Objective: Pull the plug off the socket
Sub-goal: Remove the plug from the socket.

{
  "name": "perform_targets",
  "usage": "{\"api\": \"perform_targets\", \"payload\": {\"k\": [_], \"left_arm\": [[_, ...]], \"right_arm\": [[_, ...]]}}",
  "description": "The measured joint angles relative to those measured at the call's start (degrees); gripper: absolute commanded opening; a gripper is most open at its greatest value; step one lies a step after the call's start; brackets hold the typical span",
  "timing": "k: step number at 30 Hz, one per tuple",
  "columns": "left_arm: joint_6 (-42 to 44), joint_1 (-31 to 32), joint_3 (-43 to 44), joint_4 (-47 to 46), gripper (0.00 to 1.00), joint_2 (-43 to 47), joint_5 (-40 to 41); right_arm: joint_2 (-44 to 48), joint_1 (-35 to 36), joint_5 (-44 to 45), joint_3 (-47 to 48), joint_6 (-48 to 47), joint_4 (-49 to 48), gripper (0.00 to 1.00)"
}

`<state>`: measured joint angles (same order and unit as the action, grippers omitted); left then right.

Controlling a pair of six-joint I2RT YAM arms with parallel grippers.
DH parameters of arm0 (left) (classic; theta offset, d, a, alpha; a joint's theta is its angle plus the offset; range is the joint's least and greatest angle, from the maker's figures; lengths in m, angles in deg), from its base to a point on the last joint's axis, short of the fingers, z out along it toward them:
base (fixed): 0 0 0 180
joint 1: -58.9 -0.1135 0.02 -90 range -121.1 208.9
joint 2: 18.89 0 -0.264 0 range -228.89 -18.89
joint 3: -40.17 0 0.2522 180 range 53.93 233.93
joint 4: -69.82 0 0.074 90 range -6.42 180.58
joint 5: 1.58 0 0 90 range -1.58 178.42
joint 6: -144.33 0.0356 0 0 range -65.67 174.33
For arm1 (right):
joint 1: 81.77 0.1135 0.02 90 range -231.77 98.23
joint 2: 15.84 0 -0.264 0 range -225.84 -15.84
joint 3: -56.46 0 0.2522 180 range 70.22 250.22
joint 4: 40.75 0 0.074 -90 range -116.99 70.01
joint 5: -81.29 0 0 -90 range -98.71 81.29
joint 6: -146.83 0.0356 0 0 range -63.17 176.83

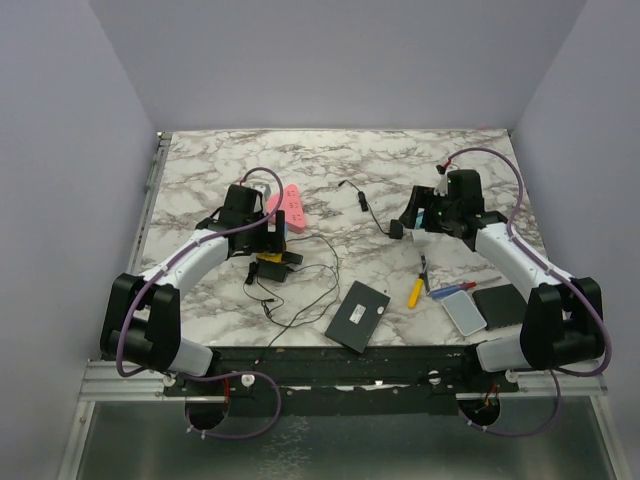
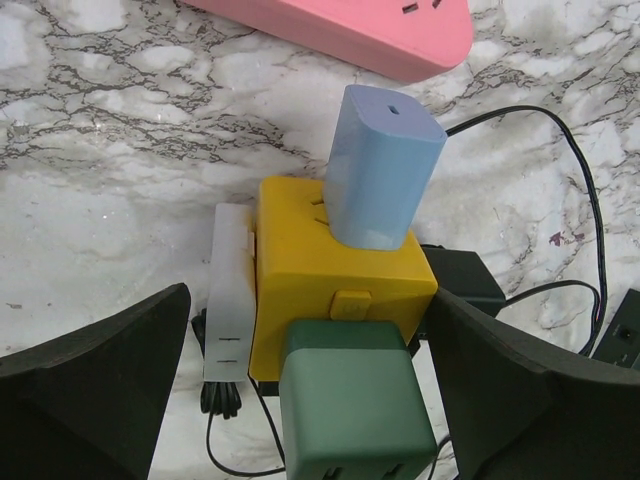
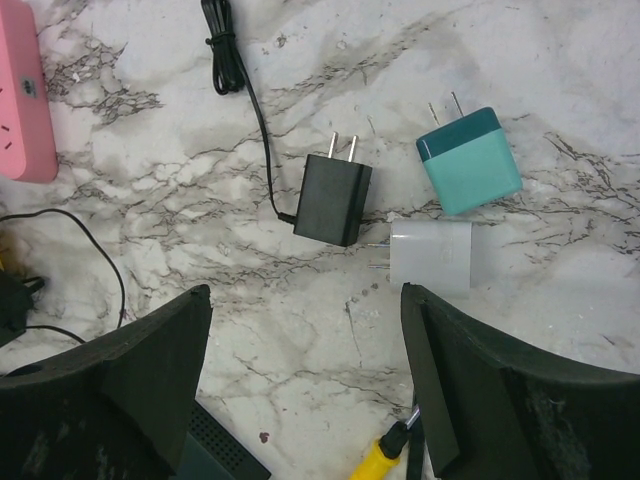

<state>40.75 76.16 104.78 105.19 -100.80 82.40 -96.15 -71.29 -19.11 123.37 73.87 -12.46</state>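
A yellow cube socket (image 2: 300, 262) stands on the marble table in the left wrist view. Four plugs sit in it: a pale blue plug (image 2: 385, 165) on top, a green plug (image 2: 355, 400) on the near face, a white plug (image 2: 230, 290) on its left side and a black plug on its right side. My left gripper (image 2: 308, 325) is open, one finger on each side of the cube and the green plug, touching neither. From above, the left gripper (image 1: 272, 240) hovers over the socket (image 1: 268, 268). My right gripper (image 3: 305, 300) is open and empty over loose plugs, far right of the socket (image 1: 412, 222).
A pink power strip (image 2: 350, 30) lies just beyond the socket. Loose by the right gripper are a black plug (image 3: 333, 198) with its cable, a teal plug (image 3: 470, 162) and a white plug (image 3: 430, 254). A yellow screwdriver (image 1: 415, 292), phone (image 1: 465, 312) and black box (image 1: 357, 316) lie near the front.
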Motion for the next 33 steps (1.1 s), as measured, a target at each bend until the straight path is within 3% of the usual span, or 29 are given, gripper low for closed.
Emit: {"api": "perform_targets", "payload": {"k": [13, 27, 33], "left_arm": [[1.53, 0.13, 0.0, -2.27, 0.97, -1.64, -0.02], [4.96, 2.14, -0.31, -4.11, 0.41, -2.58, 0.2], [6.4, 3.5, -2.64, -4.85, 0.33, 0.09, -0.55]], "right_arm": [[-1.07, 0.0, -0.46, 0.0, 0.04, -0.52, 0.81], [-0.98, 0.0, -2.78, 0.0, 0.59, -1.53, 0.79], [2.58, 0.0, -9.11, -1.14, 1.55, -2.54, 0.76]]}}
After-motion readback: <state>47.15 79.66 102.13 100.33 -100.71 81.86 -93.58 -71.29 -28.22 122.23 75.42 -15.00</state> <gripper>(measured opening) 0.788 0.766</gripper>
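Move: Between the left hand's open fingers sits the yellow socket, its middle about 1 cm ahead, 1 cm right and 2 cm below; the pink power strip lies roughly 11 cm ahead of that hand and 4 cm right. From the right hand the socket is some 31 cm left, 3 cm back and 6 cm lower. The black adapter lies about 6 cm ahead of the right hand and 3 cm left, the white charger 4 cm ahead and 3 cm right. Settling about 1 cm lower, the left hand closes partway on the yellow socket, pinching it together with the white plug on its left side, while drifting some 2 cm right and turning slightly clockwise; at the end it starts to draw back. The right hand, empty and still open, sinks a touch, then sets off left and up towards the socket, about 2.5 cm, tilting its left side up. ##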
